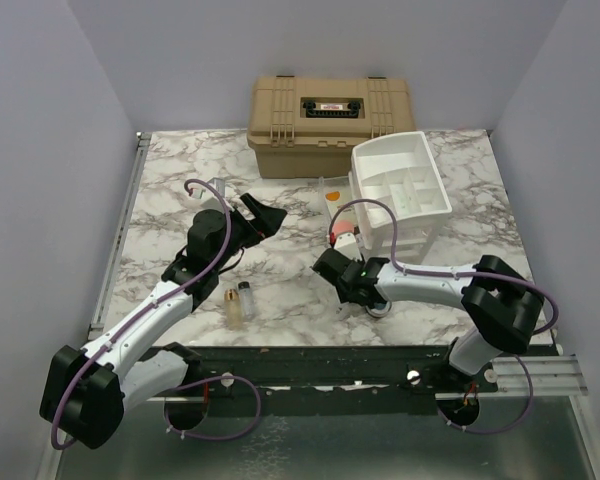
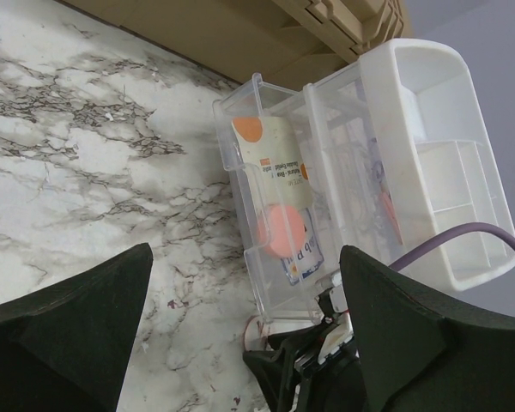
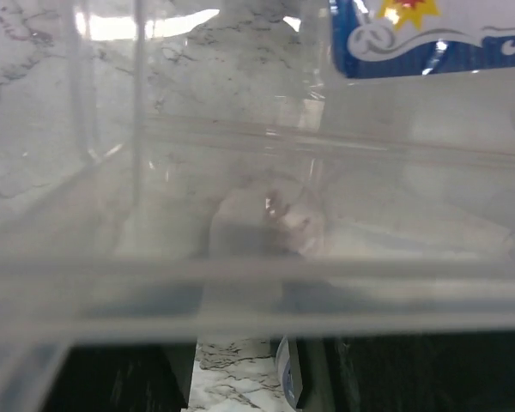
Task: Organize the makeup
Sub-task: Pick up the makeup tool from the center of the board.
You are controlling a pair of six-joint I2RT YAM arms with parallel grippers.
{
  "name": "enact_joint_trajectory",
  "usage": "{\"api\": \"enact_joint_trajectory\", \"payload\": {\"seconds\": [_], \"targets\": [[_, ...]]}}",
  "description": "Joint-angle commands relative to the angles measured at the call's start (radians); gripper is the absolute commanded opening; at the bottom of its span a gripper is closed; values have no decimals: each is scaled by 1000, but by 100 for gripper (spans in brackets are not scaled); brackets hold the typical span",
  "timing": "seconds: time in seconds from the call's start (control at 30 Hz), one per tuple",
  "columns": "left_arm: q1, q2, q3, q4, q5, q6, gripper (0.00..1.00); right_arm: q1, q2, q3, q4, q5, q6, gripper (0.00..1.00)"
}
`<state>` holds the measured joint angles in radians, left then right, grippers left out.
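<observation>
A clear drawer (image 2: 240,137) juts out from the white organizer (image 1: 405,185) toward the table's middle. In it lie a cream packet (image 2: 279,172) with an orange dot and a pink round disc (image 2: 281,230). My left gripper (image 1: 265,212) hovers left of the drawer, open and empty. My right gripper (image 1: 338,270) is low at the drawer's near end. In the right wrist view hazy plastic covers its fingertips, and a pale round thing (image 3: 266,225) shows in line with the gap. Two tiny clear bottles (image 1: 238,300) stand on the marble by the left arm.
The tan hard case (image 1: 330,115) sits shut at the back, touching the organizer's rear corner. A small round thing (image 1: 380,308) lies under my right forearm. Grey walls close in both sides, and a metal rail runs along the near edge.
</observation>
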<state>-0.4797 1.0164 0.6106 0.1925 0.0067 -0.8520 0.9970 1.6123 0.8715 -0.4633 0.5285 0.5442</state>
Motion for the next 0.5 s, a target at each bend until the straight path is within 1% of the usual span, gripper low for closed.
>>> {"api": "enact_joint_trajectory", "payload": {"seconds": [0.0,0.13,0.23,0.3,0.37,0.43,0.47], "targets": [[3,-12,-8,3,-8,7,92,-22,0,-37,-13,-12,71,44],[3,-12,-8,4,-8,8,92,-26,11,-60,43,-100,63,39],[3,-13,-7,3,-7,9,92,-26,39,-68,49,-145,78,31],[3,-15,-7,4,-8,10,92,-26,50,-77,46,-153,93,27],[3,-16,-7,0,-8,11,92,-26,46,-88,50,-157,101,20],[3,-16,-6,-1,-8,11,92,-26,35,-90,47,-153,104,15],[3,-14,-6,0,-8,11,92,-26,27,-87,41,-146,102,9]]}}
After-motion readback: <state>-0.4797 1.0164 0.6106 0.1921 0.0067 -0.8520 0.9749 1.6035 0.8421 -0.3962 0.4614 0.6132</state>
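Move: The clear round makeup tool lies almost under the right fingertips: roughly 2 cm ahead, 1 cm right and 1 cm down. The open clear drawer's middle is some 13 cm straight ahead of that hand. The round jar stands about 8 cm to the hand's right and 4 cm back. From the left hand the clear round makeup tool is about 12 cm right, 4 cm back and 20 cm below. Low at the table, just in front of the open drawer, the right hand shuts its half-open fingers most of the way while edging about 1 cm left and sinking roughly half a centimetre, rolling some 5 degrees so its left side rises. The fingertips draw together by the left, near edge of the clear round makeup tool; a grip on it can't be seen. ##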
